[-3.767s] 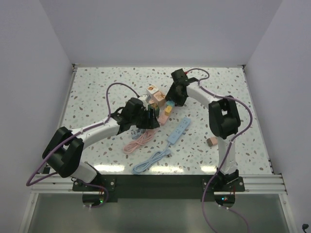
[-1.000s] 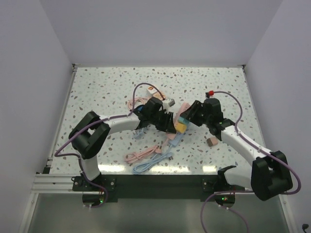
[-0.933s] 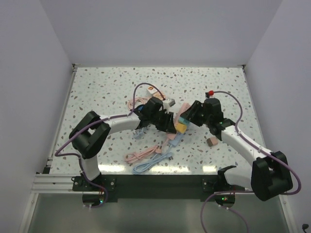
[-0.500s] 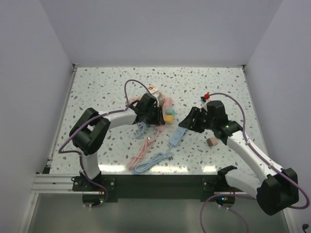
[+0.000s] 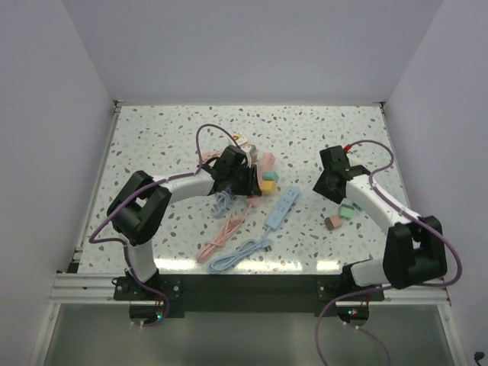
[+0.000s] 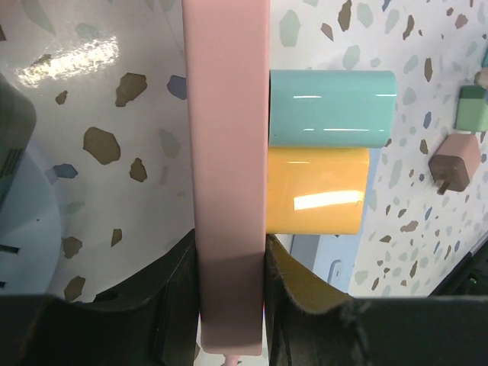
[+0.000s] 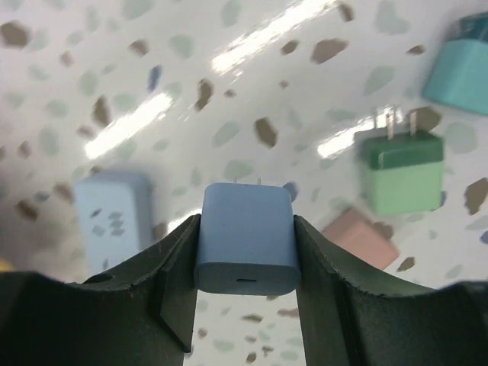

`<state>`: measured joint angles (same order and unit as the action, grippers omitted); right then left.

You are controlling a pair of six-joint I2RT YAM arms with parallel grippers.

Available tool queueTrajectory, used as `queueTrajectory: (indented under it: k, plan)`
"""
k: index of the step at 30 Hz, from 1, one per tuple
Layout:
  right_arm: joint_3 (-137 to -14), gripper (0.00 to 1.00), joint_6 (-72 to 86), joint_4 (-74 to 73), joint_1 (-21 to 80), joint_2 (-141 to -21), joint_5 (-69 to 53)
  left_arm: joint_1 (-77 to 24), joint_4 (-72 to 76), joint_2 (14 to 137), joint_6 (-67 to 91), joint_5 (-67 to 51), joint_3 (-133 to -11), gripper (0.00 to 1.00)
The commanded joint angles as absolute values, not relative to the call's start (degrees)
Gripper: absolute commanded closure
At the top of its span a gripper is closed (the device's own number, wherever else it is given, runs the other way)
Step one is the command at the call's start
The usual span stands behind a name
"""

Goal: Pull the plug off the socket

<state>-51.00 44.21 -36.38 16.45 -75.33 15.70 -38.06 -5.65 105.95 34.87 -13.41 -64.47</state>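
My left gripper (image 6: 229, 290) is shut on a pink power strip (image 6: 226, 152), the socket. A teal plug (image 6: 332, 107) and a yellow plug (image 6: 316, 191) sit side by side in it. In the top view the left gripper (image 5: 248, 181) holds the strip (image 5: 266, 161) at the table's middle. My right gripper (image 7: 245, 248) is shut on a blue plug (image 7: 245, 236), free of any socket, its prongs pointing at the table. In the top view the right gripper (image 5: 329, 185) is well to the right of the strip.
A light blue power strip (image 5: 280, 207) lies between the arms. A green plug (image 7: 402, 171), a pink plug (image 7: 360, 240) and a teal block (image 7: 461, 69) lie below my right gripper. A pink cable (image 5: 217, 238) and a blue cable (image 5: 240, 255) lie near the front.
My right gripper has drawn away to the right from the pink strip with the blue plug in it. My left gripper has pulled the strip back to the left.
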Motion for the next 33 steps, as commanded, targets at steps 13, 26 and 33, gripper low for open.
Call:
queueTrajectory:
  k: [13,26,33]
  plan:
    - [-52.56,0.28,43.33,-37.53,13.36,-82.98,25.24,-38.41,0.35,99.93,31.73,-20.39,-63.55,1.0]
    - [-48.78,0.14,42.8,-13.21,14.94,-75.58,-20.71,-39.02,0.35,101.07,31.29,-21.18,-64.51,1.0]
    - [-47.02,0.11,49.21,2.61,16.17,-81.56,-26.98,-39.73,1.32,100.28,32.43,-20.48,-63.9,1.0]
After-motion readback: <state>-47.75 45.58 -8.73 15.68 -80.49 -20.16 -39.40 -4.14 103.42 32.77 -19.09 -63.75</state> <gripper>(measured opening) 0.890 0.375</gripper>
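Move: The blue plug in my right hand is going to bare table about 5 cm to its right and 4 cm below. The pink plug stands about 7 cm right and 4 cm back of that hand, the green plug some 11 cm right and 1 cm back. The teal plug, on the strip my left hand holds, is about 14 cm left and 5 cm ahead of my right hand; from my left hand it is 5 cm right and 3 cm ahead. I swing my right hand right and down about 5 cm, set the blue plug on the table beside the pink and green ones and open the fingers wide. Then I lift and sweep the hand some 17 cm left, rolling it some 45 degrees, to bring the open jaws to the teal plug. My left hand keeps its grip on the pink strip, raises it about 2 cm and eases it slightly back and right. ##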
